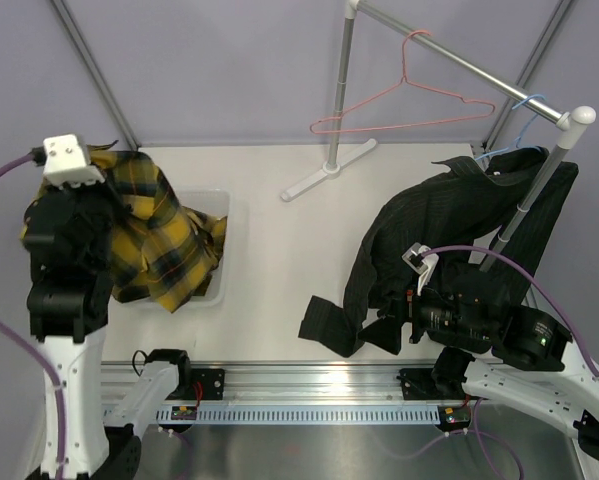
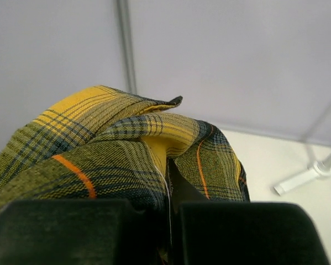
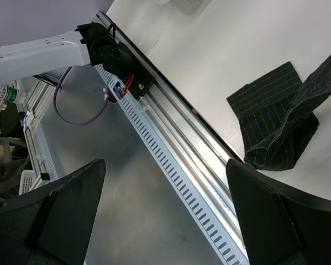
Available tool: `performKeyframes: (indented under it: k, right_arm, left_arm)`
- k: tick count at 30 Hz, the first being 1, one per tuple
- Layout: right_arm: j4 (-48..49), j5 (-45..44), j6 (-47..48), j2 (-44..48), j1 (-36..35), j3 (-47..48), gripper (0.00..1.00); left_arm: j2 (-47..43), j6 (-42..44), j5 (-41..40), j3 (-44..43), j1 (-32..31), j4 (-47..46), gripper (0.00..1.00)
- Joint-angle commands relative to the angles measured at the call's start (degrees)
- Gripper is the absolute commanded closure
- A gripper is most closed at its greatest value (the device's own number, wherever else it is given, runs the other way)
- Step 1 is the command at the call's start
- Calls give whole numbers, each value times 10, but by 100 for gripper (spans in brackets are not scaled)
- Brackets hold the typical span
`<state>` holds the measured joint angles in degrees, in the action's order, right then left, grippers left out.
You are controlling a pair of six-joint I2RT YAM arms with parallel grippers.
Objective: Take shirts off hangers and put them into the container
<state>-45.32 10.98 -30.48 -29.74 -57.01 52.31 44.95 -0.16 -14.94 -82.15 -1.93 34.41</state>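
My left gripper (image 2: 171, 223) is shut on a fold of the yellow-and-black plaid shirt (image 2: 115, 149). That shirt (image 1: 164, 245) hangs from it over the left part of the white container (image 1: 217, 205), covering most of the bin. The black striped shirt (image 1: 439, 220) still hangs on the light blue hanger (image 1: 524, 105) at the right end of the rail, one sleeve (image 3: 276, 116) trailing on the table. The pink hanger (image 1: 409, 100) hangs bare. My right gripper (image 3: 165, 182) stands wide open with nothing in it, raised well above the table by that sleeve near the table's front edge.
The metal rail (image 1: 459, 60) slants across the back right on two posts; one post's flat foot (image 1: 329, 170) lies mid-table. A slotted aluminium track (image 1: 309, 390) runs along the near edge, below my right gripper.
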Motion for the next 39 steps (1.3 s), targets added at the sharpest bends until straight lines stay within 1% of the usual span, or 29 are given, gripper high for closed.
performKeyframes:
  k: [1, 2, 5, 8, 11, 14, 16, 18, 19, 21, 22, 24, 25, 26, 28, 29, 30, 31, 35, 36, 37, 39]
  right_arm:
    - [1, -13, -4, 1, -3, 16, 1]
    - [0, -15, -4, 0, -3, 16, 0]
    - [0, -17, -4, 0, -3, 19, 1]
    - [-1, -15, -6, 3, -3, 20, 1]
    - [-2, -14, -6, 6, -3, 22, 1]
    - [-2, -17, -9, 9, -3, 24, 1]
    - [0, -16, -9, 8, -3, 25, 0]
    - [-2, -16, -9, 8, -4, 29, 1]
    - [-3, -16, -10, 10, -3, 31, 1]
    - [-3, -17, -10, 14, -3, 33, 1]
    - [-6, -18, -10, 16, -3, 34, 0]
    - [-11, -22, -11, 19, -3, 39, 1]
    - [-13, -23, -10, 20, -3, 40, 1]
    - [-16, -25, -9, 22, -3, 41, 1]
    - [-17, -29, -11, 29, -3, 41, 1]
    - [-16, -30, -11, 32, -3, 40, 1]
    - [-17, -31, -11, 34, -4, 41, 1]
    - [-15, -32, -11, 35, -3, 41, 0]
    - [-5, -32, -13, 36, -3, 39, 0]
    - [-3, -32, -14, 36, -3, 39, 1]
    - [0, -32, -15, 36, -3, 38, 0]
    - [8, -32, -17, 36, -4, 38, 1]
  left_arm:
    - [66, -58, 109, 17, -3, 5, 100]
    - [68, -67, 147, 29, -3, -13, 100]
    - [76, -95, 212, 78, -11, -43, 100]
    - [93, -106, 224, 109, -18, -44, 100]
    - [104, -118, 206, 131, -18, -37, 100]
    - [113, -135, 209, 167, -18, -50, 100]
    - [120, -152, 219, 197, -17, -58, 100]
    - [128, -166, 248, 233, -11, -73, 100]
    - [140, -185, 290, 248, 3, -83, 100]
    - [155, -213, 336, 277, 30, -115, 100]
    - [167, -237, 379, 311, 65, -144, 100]
    - [168, -265, 408, 341, 97, -176, 100]
    - [168, -292, 437, 370, 128, -196, 100]
    - [175, -304, 445, 378, 142, -217, 100]
    - [192, -319, 450, 382, 167, -212, 100]
    - [209, -317, 446, 378, 170, -196, 100]
    - [216, -317, 432, 374, 172, -183, 100]
    - [222, -312, 398, 371, 172, -156, 100]
    - [248, -285, 358, 364, 172, -111, 100]
    - [268, -274, 352, 358, 171, -101, 100]
    - [279, -252, 326, 352, 164, -77, 100]
    - [314, -241, 288, 327, 152, -45, 100]
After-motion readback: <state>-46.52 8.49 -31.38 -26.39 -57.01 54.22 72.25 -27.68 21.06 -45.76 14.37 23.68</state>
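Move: My left hand holds the bunched plaid shirt high up; the container's middle is roughly 8 cm ahead, 6 cm to its right and 43 cm below. From this hand, the rack foot stands some 30 cm ahead and 46 cm to the right, and the black sleeve end lies about 11 cm back and 44 cm to the right, both some 46 cm lower. From my idle right hand, the container is about 25 cm ahead, 48 cm left and 23 cm below. Keeping my left fingers shut on the plaid shirt, I swing it a little forward and to the right over the container, then plunge about 36 cm down into it, easing back left by some 5 cm late in the drop. On the way my wrist rolls left side down and tips the level fingers to point about 45 degrees down. ##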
